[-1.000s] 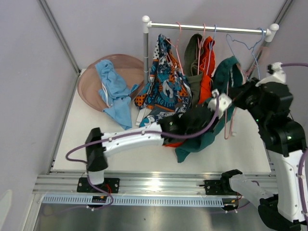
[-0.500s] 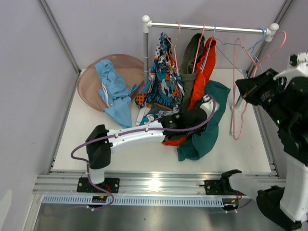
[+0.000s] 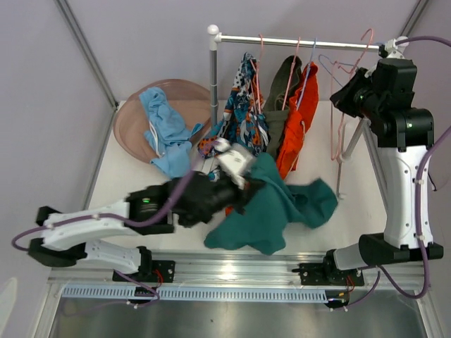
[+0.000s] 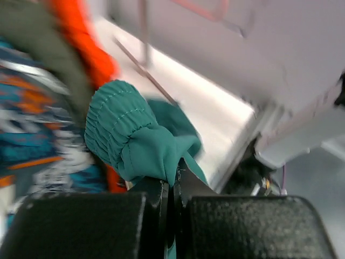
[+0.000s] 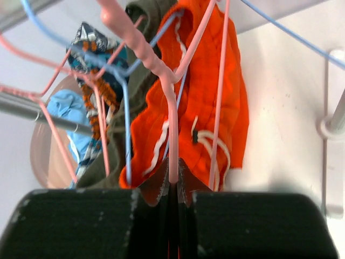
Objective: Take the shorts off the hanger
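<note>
My left gripper (image 3: 236, 184) is shut on the dark teal shorts (image 3: 271, 211), which hang off it over the table's front; in the left wrist view (image 4: 137, 143) their waistband bunches above the jaws. My right gripper (image 3: 350, 95) is shut on an empty pink hanger (image 3: 343, 105) and holds it up by the rail's right end; the hanger (image 5: 171, 135) runs between the jaws. The printed shorts (image 3: 243, 120), olive green shorts (image 3: 280, 95) and orange shorts (image 3: 299, 116) hang on the rail (image 3: 303, 41). The light blue shorts (image 3: 163, 130) lie in the basin.
A pink basin (image 3: 130, 116) sits at the back left. The rail's grey posts (image 3: 213, 77) stand on the table. A blue hanger (image 3: 325, 63) hangs empty on the rail.
My left gripper has pulled the dark teal shorts left and toward the front, off the hanger. My right gripper has lifted the pink hanger up toward the rail's right end.
</note>
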Tool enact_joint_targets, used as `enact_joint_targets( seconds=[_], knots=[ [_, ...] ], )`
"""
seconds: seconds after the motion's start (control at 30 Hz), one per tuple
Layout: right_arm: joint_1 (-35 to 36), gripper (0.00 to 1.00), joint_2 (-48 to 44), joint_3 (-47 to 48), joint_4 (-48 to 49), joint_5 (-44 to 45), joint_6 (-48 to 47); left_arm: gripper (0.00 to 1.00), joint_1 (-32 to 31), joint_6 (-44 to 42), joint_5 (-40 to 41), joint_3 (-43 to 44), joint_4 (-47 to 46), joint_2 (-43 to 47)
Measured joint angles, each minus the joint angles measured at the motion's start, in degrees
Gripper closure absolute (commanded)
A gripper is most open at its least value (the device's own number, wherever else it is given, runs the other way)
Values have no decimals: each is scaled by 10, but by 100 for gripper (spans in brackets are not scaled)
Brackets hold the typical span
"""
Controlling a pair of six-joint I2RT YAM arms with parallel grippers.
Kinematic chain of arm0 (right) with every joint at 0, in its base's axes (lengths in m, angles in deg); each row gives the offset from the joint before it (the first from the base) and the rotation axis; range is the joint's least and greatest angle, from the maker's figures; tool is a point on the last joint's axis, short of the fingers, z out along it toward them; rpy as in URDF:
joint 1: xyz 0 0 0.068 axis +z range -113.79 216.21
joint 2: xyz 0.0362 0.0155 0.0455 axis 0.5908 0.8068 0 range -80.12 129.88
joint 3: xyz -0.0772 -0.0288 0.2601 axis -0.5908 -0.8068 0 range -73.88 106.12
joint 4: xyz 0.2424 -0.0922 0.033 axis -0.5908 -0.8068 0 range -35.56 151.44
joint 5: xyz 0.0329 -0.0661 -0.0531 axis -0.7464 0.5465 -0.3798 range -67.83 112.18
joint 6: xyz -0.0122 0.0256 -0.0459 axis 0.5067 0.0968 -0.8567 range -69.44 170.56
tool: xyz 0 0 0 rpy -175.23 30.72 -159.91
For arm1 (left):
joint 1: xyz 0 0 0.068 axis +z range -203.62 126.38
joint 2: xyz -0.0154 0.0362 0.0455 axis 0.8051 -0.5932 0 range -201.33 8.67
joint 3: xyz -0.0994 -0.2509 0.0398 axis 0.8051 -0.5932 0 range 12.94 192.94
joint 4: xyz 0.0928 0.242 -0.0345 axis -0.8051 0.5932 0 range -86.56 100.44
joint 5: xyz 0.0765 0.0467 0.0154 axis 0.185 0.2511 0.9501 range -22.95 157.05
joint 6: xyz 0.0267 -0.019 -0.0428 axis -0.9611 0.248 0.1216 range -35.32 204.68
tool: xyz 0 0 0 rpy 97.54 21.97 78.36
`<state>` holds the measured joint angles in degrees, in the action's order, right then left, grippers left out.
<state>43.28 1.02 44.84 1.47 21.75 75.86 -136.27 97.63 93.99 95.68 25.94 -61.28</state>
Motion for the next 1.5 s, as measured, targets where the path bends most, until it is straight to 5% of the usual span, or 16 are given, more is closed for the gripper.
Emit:
enact_joint_targets(
  seconds=[0.23,0.43,0.87,0.9,0.93,1.03,1.1,1.2,1.27,1.3,1.4,1.5],
  knots=[
    [-24,100,89,94,28,-15,-22,100,138,-26,44,9,57,115],
    [-41,100,141,106,53,-24,-31,100,240,-77,37,60,108,87],
    [-46,99,40,-153,159,-41,-25,100,554,-151,-45,523,132,-158],
    [-46,92,28,-166,161,-42,-24,100,576,-151,-48,530,119,-167],
    [-46,68,14,-179,163,-44,-23,100,595,-152,-48,530,103,-172],
    [-46,21,-26,-224,169,-52,-12,100,637,-170,-46,540,56,-214],
    [-46,4,-48,-252,170,-56,-12,100,657,-180,-46,558,17,-260],
    [-46,1,-70,-283,169,-57,-16,98,688,-172,-47,539,-19,-322],
    [-46,1,-82,-299,164,-57,-16,88,707,-164,-47,501,-25,-354],
    [-46,1,-86,-302,158,-57,-16,55,714,-161,-46,478,-27,-369],
    [-46,1,-99,-303,144,-57,-16,1,723,-155,-42,419,-22,-407],
    [-46,1,-115,-289,122,-54,-16,1,723,-132,-30,389,6,-438]
  ],
)
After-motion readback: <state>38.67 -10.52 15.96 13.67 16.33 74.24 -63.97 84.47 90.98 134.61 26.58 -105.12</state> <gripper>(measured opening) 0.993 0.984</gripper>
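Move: The left hand, gripping the teal shorts, has the brown tray about 43 cm ahead, 33 cm to its left and 37 cm below; the blue shorts in the tray lie some 38 cm ahead and 32 cm left. The patterned shorts hang 28 cm ahead, almost straight in front. From the right hand, holding an empty pink hanger, its spot on the rail is roughly 12 cm ahead, 4 cm right and 10 cm above; the orange shorts hang 10 cm ahead and 10 cm left, lower down. Forward and left in a fast, high arc, the left arm carries the teal shorts some 55 cm to the tray, turning about 65 degrees counter-clockwise, then sinks steeply and opens wide to let them go. The right hand eases the pink hanger about 9 cm forward and then down to hook it over the rail, opens, and draws back out. ##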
